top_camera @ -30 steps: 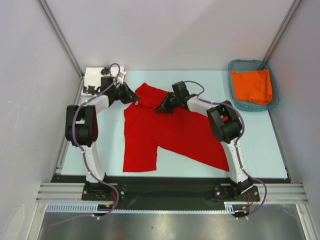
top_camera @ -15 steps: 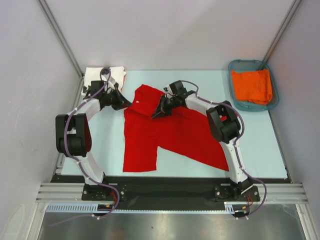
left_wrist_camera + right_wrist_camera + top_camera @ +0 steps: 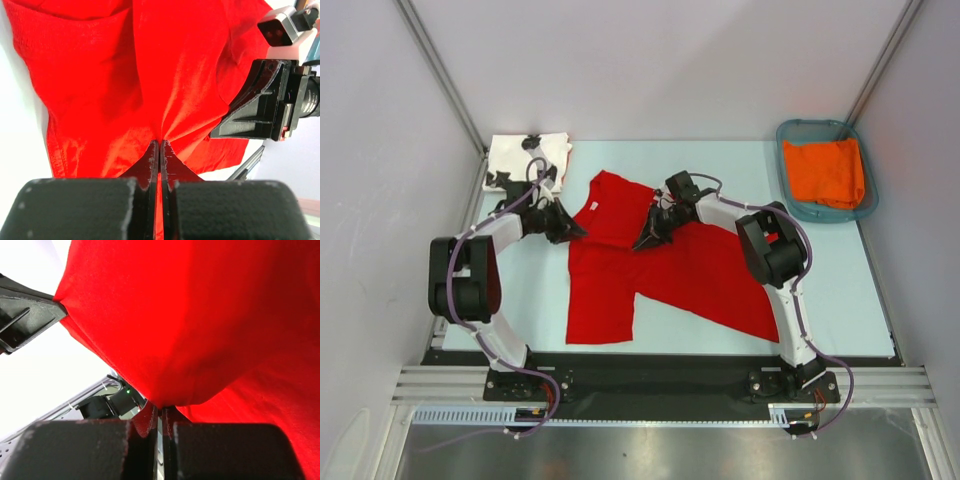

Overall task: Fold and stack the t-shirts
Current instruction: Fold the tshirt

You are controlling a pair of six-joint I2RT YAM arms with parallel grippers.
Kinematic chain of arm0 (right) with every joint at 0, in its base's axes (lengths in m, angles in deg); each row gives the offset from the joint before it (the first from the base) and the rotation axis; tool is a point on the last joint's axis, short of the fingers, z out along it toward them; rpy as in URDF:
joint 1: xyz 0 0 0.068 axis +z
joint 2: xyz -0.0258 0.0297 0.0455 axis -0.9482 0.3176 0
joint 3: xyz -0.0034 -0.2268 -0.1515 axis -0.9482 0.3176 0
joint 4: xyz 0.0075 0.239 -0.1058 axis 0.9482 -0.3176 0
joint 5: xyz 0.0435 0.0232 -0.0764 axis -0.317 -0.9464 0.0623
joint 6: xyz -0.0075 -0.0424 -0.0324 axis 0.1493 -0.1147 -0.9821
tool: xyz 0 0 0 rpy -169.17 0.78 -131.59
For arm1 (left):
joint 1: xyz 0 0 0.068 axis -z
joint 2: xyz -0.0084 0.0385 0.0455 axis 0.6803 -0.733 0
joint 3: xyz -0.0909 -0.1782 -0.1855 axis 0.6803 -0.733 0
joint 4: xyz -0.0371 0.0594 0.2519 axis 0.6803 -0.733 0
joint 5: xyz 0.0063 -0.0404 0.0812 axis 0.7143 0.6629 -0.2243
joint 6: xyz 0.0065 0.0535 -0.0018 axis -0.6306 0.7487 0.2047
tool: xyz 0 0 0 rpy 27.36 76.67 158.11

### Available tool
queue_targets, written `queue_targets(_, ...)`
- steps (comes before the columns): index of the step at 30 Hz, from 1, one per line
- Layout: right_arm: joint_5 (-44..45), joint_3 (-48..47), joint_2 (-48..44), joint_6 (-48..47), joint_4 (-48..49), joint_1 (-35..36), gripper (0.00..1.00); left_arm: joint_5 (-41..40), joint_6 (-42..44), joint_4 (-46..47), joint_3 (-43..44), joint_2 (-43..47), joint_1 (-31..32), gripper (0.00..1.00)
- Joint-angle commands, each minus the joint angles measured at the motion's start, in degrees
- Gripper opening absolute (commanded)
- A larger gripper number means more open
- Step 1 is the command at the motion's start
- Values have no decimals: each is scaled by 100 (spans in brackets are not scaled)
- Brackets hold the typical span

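Observation:
The red t-shirt (image 3: 660,270) lies spread over the middle of the table, its top part flat toward the back. My left gripper (image 3: 578,232) is shut on the shirt's left upper edge; the left wrist view shows red cloth (image 3: 125,80) pinched between its closed fingers (image 3: 149,162). My right gripper (image 3: 642,242) is shut on the fabric near the collar; red cloth (image 3: 210,315) hangs from its tips in the right wrist view. The white t-shirt with black shapes (image 3: 525,158) lies folded at the back left corner.
A teal basket (image 3: 794,200) holding an orange cloth (image 3: 825,170) sits at the back right. White enclosure walls stand on three sides. The arms' black base rail (image 3: 650,375) runs along the near table edge.
Both grippers have come toward the front with the red shirt's upper layer, while its back edge stays in place. The left arm's elbow swung out to the left.

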Motion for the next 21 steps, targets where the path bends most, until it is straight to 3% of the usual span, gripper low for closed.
queue_targets(1, -143, 48, -291, -124, -109, -23, 0, -147, 213, 180, -40, 480, -61, 0)
queue_targets(13, -28, 75, -264, -185, -355, 74, 4, -235, 300, 110, -216, 383, -61, 6)
queue_targets(16, 94, 13, -334, -456, -846, 56, 14, -279, 300, 57, -295, 418, -53, 19)
queue_targets(17, 234, 22, -387, -553, -1030, 39, 26, -305, 318, 57, -321, 497, -53, 23)
queue_targets(18, 270, 48, -553, -685, -1346, 21, 30, -384, 396, -39, -339, 558, -53, 32)
queue_targets(21, 481, 512, -1340, -923, -1446, -163, 42, -840, 747, -311, -138, 926, -53, 49)
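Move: Each hand still pinches the folded flap's edge of the red t-shirt; the shirt's lower layer lies right under both, roughly 3 cm down. From the left hand the white label is about 7 cm ahead and 3 cm right, the white stack some 18 cm ahead and 13 cm left. From the right hand the near sleeve's middle lies about 15 cm back and 9 cm left. Both hands open, releasing the flap edge over the t-shirt and easing back, left about 1.5 cm, right 3 cm. ##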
